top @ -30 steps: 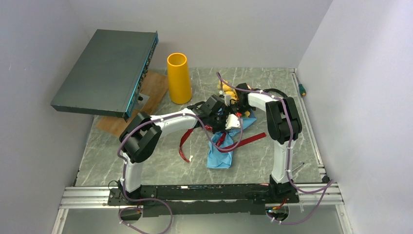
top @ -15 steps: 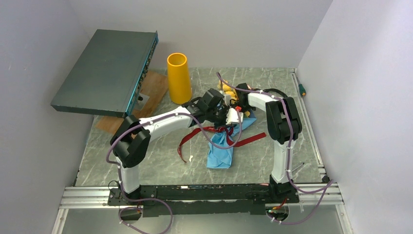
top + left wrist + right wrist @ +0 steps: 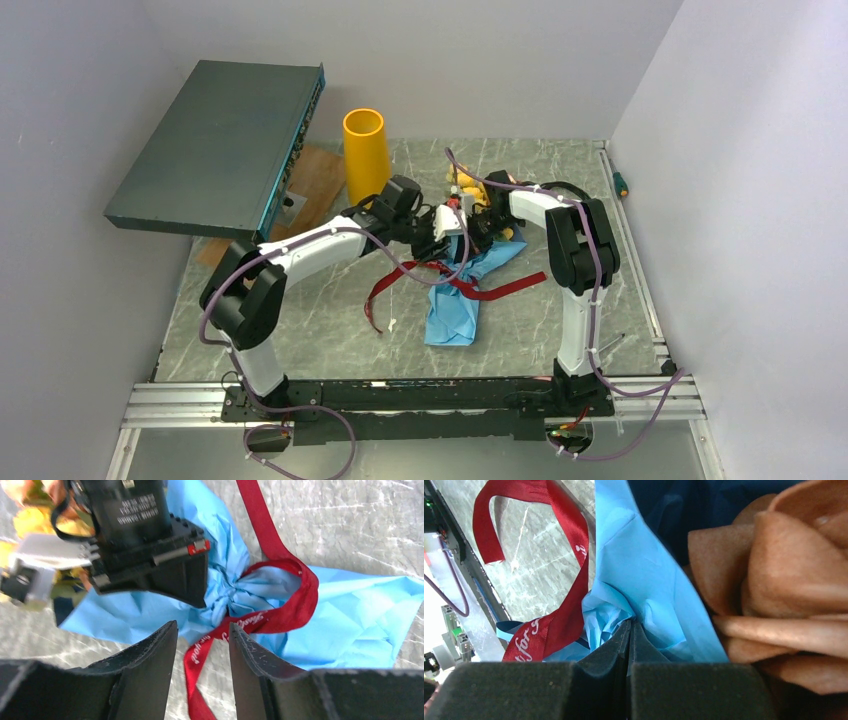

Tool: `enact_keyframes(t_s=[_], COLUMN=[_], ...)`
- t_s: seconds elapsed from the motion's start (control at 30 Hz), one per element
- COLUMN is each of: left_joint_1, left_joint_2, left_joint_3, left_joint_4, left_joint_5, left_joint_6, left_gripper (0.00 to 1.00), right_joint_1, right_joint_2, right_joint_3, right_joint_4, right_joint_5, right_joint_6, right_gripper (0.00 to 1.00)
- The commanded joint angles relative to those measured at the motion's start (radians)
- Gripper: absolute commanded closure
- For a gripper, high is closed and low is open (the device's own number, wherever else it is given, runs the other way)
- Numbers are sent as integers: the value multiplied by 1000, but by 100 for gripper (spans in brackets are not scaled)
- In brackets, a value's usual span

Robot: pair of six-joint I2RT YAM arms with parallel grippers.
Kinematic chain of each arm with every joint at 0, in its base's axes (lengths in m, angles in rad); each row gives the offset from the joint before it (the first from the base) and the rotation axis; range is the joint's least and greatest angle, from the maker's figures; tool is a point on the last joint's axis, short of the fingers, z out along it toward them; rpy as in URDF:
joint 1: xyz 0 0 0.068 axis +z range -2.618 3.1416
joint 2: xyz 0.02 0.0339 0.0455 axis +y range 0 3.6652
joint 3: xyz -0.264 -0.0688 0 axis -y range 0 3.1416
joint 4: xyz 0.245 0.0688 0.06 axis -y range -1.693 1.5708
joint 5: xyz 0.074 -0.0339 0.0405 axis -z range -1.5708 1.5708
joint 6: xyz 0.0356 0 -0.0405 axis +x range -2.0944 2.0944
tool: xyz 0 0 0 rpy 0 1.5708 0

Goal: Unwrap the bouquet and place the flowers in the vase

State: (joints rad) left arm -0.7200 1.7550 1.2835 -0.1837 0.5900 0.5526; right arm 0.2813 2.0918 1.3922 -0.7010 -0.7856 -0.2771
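Note:
The bouquet lies mid-table with its crinkled blue paper spread loose. My right gripper is shut on a fold of that paper, just beside a brown-orange rose. The dark red ribbon still loops round the gathered neck of the paper. Its tail runs along the table between the fingers of my left gripper, which stands open and does not pinch it. Yellow flowers show behind the right gripper's black body. The orange-yellow vase stands upright at the back left, apart from both grippers.
A dark flat box leans at the back left over a wooden board. A green-handled tool lies by the right rail. The grey marble table is walled in on three sides.
My left gripper has opened and let go of the ribbon, and its arm has swung back and left toward the vase. The right gripper has kept its hold.

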Motion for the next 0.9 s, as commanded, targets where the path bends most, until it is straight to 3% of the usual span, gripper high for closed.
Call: enact_keyframes(t_s=[0.0,0.2,0.57,0.87], left_joint_1=[19,22,17,-30], left_joint_2=[-36,-48,-15,-61], left_joint_3=[-45,-124,-84,-109], left_joint_4=[36,40,1,18], left_joint_5=[1,22,59,17], left_joint_6=[-61,-2,38,62], left_gripper=[51,51,54,56], right_joint_1=[3,4,5,3], right_joint_2=[44,9,-69,-158], right_joint_3=[-23,-1,127,207], right_joint_4=[-35,-56,-165,-316], right_joint_5=[124,84,-23,-72], right_joint_6=[-48,-47,-12,-59], right_gripper=[100,98,49,43])
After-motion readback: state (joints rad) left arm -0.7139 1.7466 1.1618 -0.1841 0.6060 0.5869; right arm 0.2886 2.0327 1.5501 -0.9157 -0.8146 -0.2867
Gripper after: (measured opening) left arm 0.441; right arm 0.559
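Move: The red ribbon, where it leaves the gathered waist of the blue wrapper, lies about 12 cm below the left hand, only 1 cm or so back and 1 cm to its right. The waist itself is roughly 3 cm back, 4 cm right and 13 cm down, the flower heads some 12 cm ahead, 7 cm right and 10 cm below. The right hand has the wrapper pinched right at its fingertips; the waist is about 4 cm back and 2 cm left of it, the flower heads some 11 cm ahead and 1 cm to its left. Let go of the wrapper with the right gripper: open its fingers to about half, then lift nearly straight up some 6 cm, clear of the paper. Meanwhile lower the open left gripper about 4.5 cm towards the ribbon beside the waist, easing left and a little back, and then hover there with its fingers still apart. ##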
